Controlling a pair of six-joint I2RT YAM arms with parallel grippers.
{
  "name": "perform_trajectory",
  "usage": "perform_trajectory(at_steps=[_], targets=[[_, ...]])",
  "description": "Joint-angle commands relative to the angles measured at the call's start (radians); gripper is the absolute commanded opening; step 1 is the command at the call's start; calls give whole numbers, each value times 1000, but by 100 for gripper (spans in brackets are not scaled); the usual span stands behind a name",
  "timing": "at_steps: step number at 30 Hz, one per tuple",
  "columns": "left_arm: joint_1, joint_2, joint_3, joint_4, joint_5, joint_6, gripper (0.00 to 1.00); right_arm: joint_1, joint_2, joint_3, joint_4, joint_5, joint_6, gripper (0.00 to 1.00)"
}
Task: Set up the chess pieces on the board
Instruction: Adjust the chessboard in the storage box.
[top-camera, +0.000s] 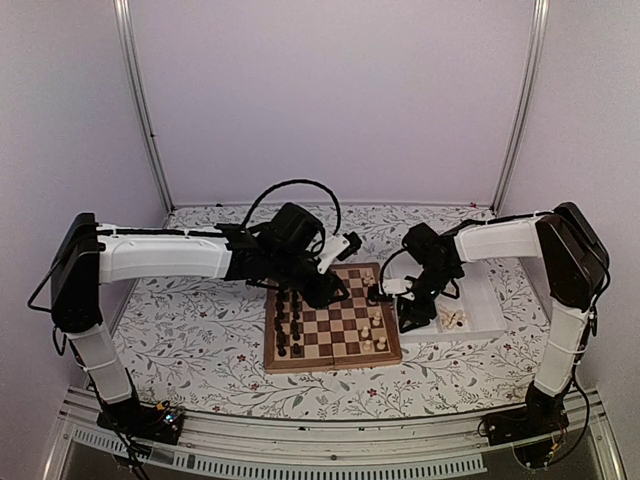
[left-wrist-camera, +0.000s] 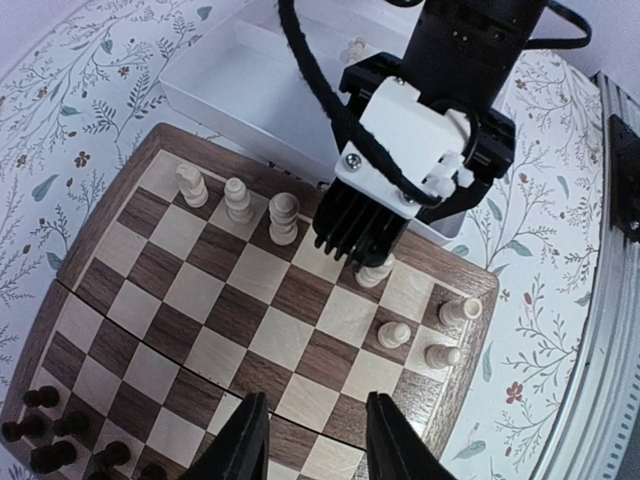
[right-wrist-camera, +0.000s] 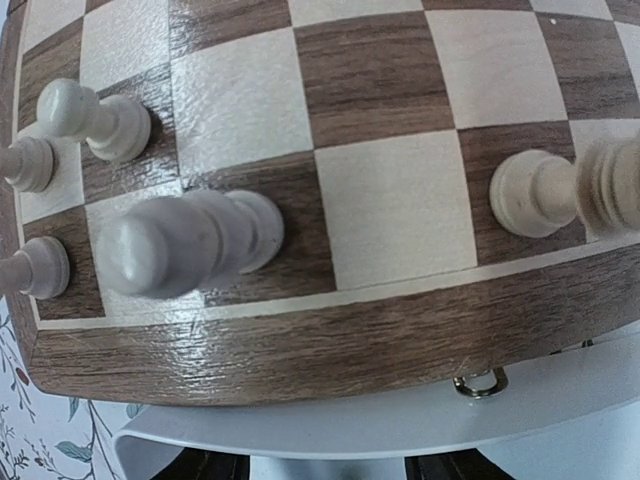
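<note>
The board lies mid-table. Several cream chess pieces stand along its right side, and more lie in the white tray. My left gripper hovers over the board; in its wrist view it is open and empty. My right gripper is at the board's right edge. In the left wrist view its wrist camera is right above a cream piece. In its own view it is open with nothing between the jaws, and a tall cream piece stands close ahead.
Dark pieces fill the board's left side, seen also in the left wrist view. The white tray's wall touches the board's right edge. A metal clasp sits on the board's rim. The floral cloth covers the table.
</note>
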Motion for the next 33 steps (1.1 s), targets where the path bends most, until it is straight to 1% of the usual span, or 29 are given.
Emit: perform_trajectory(at_steps=[1,10,17,24,33], targets=[[15,20,23,15,22,1,36,-24,-13,-24,25,77,29,54],[15,7,6,16,23,-2,36,-122,-51,-28,-32,124,-12,53],[15,4,1,19,29,-10,36,-124,-49,-23,-60,111,-32,47],[14,-12,-18,24,28,-14,36,-125,-70,-57,-59,173,-6,49],[13,-9,-23,28,31,-11,36,-124,-98,-47,-74,306,61,49]])
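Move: The right fingers are low inside the storage box, just behind its left wall, which lies against the chessboard's right edge. The box's middle is about 11 cm to their right and 9 cm ahead, with the loose white pieces about 12 cm right and 3 cm ahead. The chessboard's middle is some 18 cm left and 4 cm ahead. From the left hand, the box's middle lies roughly 28 cm right, 9 cm ahead and 12 cm below. Rightward and slightly forward, staying low, the right hand leaves the box's left wall and crosses the empty compartment towards the loose white pieces, about 8 cm right and 3 cm ahead, with a brief near-pause partway. The wrist turns some 10 degrees clockwise and brings the fingers closer to vertical; they stay half open and end beside the divider, seeming to bear on it. ##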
